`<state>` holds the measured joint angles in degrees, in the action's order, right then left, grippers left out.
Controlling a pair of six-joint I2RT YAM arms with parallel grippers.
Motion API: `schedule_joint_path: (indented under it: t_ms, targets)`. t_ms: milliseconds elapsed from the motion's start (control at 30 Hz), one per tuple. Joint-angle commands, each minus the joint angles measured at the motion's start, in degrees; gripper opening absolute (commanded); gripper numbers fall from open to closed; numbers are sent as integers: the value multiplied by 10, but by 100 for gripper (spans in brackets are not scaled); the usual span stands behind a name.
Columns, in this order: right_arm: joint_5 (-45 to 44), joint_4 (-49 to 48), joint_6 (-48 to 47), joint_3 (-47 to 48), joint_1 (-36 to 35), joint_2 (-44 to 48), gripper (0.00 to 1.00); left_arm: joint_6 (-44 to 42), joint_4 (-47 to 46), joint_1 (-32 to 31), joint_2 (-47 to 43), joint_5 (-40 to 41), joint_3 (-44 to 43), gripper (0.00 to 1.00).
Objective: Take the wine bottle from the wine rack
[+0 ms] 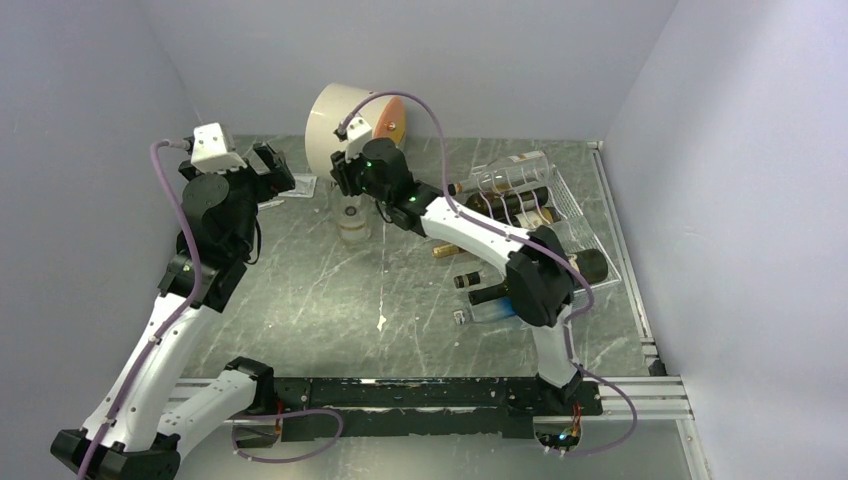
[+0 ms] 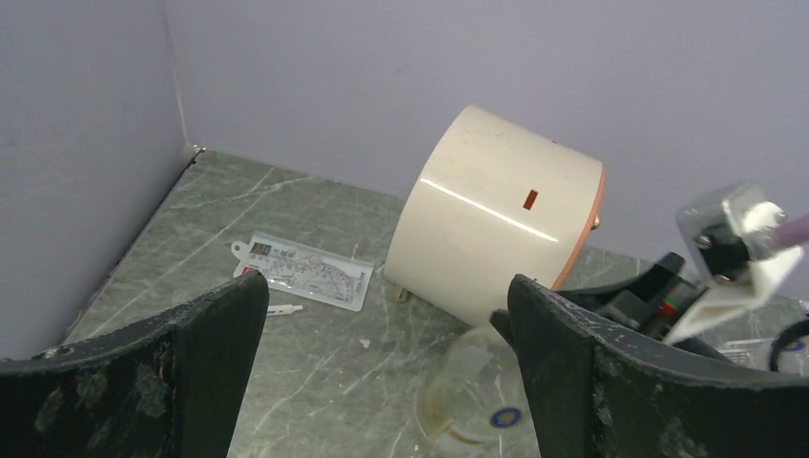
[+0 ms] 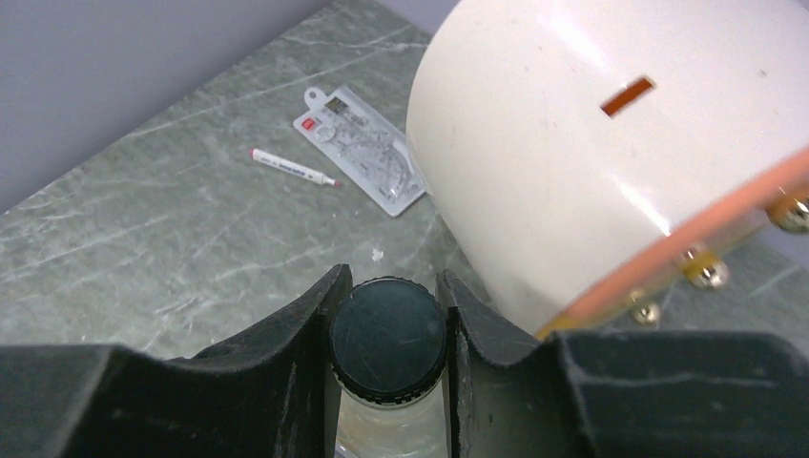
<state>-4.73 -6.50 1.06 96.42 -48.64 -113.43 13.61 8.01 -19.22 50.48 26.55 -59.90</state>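
Note:
A clear wine bottle (image 1: 352,220) with a black cap (image 3: 388,336) stands upright left of the wine rack, beside the cream drum. My right gripper (image 3: 388,324) is shut on its capped neck from the side; it also shows in the top view (image 1: 347,182). The bottle shows from above in the left wrist view (image 2: 477,401). The white wire wine rack (image 1: 572,200) lies at the right, with several bottles lying in it, partly hidden by my right arm. My left gripper (image 2: 386,296) is open and empty, left of the bottle, also in the top view (image 1: 275,172).
The cream drum with an orange face (image 1: 340,115) lies at the back, close behind the bottle (image 3: 572,143). A plastic packet (image 2: 303,270) and a small pen (image 3: 291,167) lie on the table near the back left. Walls close in at left, back and right.

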Motion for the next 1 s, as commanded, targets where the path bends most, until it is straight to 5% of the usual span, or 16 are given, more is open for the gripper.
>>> schedule_joint_path:
  t_ms: [0, 400, 533, 700, 800, 967]
  targets:
    - [-7, -135, -21, 94, -7, -19, 0, 8, -22, 0, -7, 20, 6, 99]
    - [-10, -131, -61, 187, -11, -133, 0, 4, -26, 0, -6, 24, 10, 99]
    - [-7, -127, -66, 187, -13, -137, 38, 4, -27, 0, -13, 17, 12, 99]
    - [-16, -98, -63, 201, -15, -126, 74, -2, -43, 0, -27, 15, 24, 99]
    - [-19, -70, -61, 206, -15, -105, 88, -2, -43, 0, -28, 17, 23, 99]
    - [-21, -13, -72, 166, -15, -33, 92, -5, -45, 0, -30, 22, 25, 99]
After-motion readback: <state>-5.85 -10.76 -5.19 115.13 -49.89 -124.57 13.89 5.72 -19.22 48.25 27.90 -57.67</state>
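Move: The clear bottle already hangs upright by its neck in my right fingers. The bare table spot it goes to lies about 4 cm ahead and 5 cm to the left, roughly 25 cm below them. The white drum is some 20 cm ahead and 1 cm left, 12 cm lower; the printed card is about 12 cm ahead and 17 cm left, at table height. From my left hand that spot is roughly 13 cm ahead, 8 cm right and 38 cm down. My right hand carries the bottle left and forward about 6 cm while sinking a couple of centimetres, setting its base on the table just in front of the drum. After a brief hold I open my fingers wide, let go of the neck and lift about 8 cm, the fingertips tilting up some 10 degrees. ##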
